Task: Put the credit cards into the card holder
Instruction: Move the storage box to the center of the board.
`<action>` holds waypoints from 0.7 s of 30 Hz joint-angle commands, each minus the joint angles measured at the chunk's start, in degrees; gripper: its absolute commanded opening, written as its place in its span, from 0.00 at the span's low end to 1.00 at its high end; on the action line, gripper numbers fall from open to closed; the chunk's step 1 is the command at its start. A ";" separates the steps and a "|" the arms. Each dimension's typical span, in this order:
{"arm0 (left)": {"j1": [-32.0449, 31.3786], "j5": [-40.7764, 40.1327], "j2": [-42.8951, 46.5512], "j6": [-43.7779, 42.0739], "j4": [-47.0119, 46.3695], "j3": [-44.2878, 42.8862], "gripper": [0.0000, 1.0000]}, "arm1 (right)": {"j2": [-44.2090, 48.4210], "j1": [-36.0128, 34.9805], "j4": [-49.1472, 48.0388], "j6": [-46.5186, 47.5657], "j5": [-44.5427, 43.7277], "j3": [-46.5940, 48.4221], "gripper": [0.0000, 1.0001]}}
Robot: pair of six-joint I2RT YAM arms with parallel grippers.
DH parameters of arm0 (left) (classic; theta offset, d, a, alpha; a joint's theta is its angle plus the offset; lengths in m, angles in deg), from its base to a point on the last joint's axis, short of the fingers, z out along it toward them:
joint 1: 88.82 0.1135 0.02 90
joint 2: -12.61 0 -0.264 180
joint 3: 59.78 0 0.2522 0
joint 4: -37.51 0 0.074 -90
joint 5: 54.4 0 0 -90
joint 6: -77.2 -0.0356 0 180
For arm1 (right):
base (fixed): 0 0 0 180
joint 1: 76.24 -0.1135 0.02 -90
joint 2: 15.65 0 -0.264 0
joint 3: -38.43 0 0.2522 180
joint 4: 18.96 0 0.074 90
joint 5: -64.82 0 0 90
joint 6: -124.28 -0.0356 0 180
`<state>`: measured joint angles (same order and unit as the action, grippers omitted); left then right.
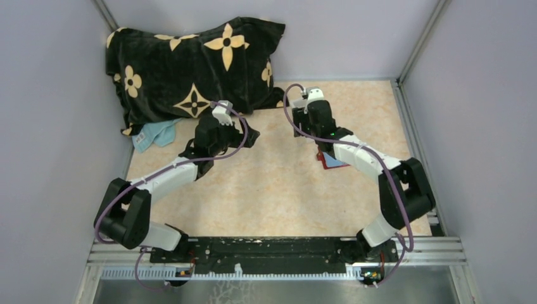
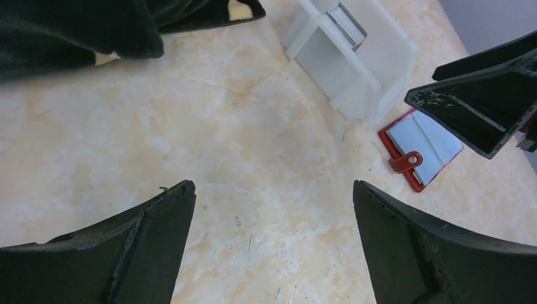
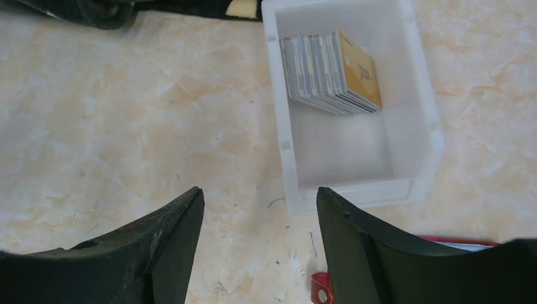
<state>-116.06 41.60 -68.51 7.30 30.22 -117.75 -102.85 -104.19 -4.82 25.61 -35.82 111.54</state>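
Observation:
The credit cards (image 3: 329, 73) stand in a stack on edge inside a small white tray (image 3: 415, 180), with a tan card at the right end of the stack. In the left wrist view the tray (image 2: 373, 69) shows the cards (image 2: 347, 24) from the side. The red-edged card holder (image 2: 421, 151) lies flat on the near side of the tray, with a pale face and a red snap tab. It also shows under the right arm (image 1: 329, 161). My right gripper (image 3: 259, 193) hangs open over bare table, just short of the tray. My left gripper (image 2: 272, 183) is open and empty, left of the tray.
A black cloth with tan flower shapes (image 1: 190, 63) is heaped at the back left, and a light blue cloth (image 1: 155, 134) lies at its edge. Grey walls close in the table on three sides. A right gripper finger (image 2: 481, 111) shows at the right of the left wrist view.

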 commanded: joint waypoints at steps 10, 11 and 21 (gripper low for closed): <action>-1.50 -5.66 -0.83 0.38 2.16 -2.31 1.00 | -13.44 2.03 -2.77 1.89 2.69 10.38 0.66; -1.57 -5.85 -0.95 0.30 2.09 -2.23 1.00 | -14.16 2.31 -2.82 1.90 3.22 10.85 0.66; -1.58 -6.52 -2.16 1.19 -0.64 -1.12 0.99 | -21.10 3.71 -1.75 3.30 6.69 15.23 0.63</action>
<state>-117.33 36.01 -69.69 8.19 31.88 -118.53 -122.28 -101.30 -5.15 27.71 -31.25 123.00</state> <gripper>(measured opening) 0.997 0.645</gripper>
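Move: Ahead of the right hand stands the white storage box, its middle about 9 cm farther out, 3 cm to the right and 12 cm below; the cards stand in its far part, roughly 13 cm ahead and 2 cm right. The red card holder lies about 3 cm back and 11 cm right, the end of the dark cloth some 14 cm ahead and 7 cm left. From the left hand the box is about 11 cm ahead and 20 cm right. Sinking about 7 cm while reaching some 5 cm forward and slightly left, the right hand closes on the storage box's left wall, tipping a little farther down. Its fingers stay part open, lined up with one outside the wall and the other over the inside; no touch can be seen. ##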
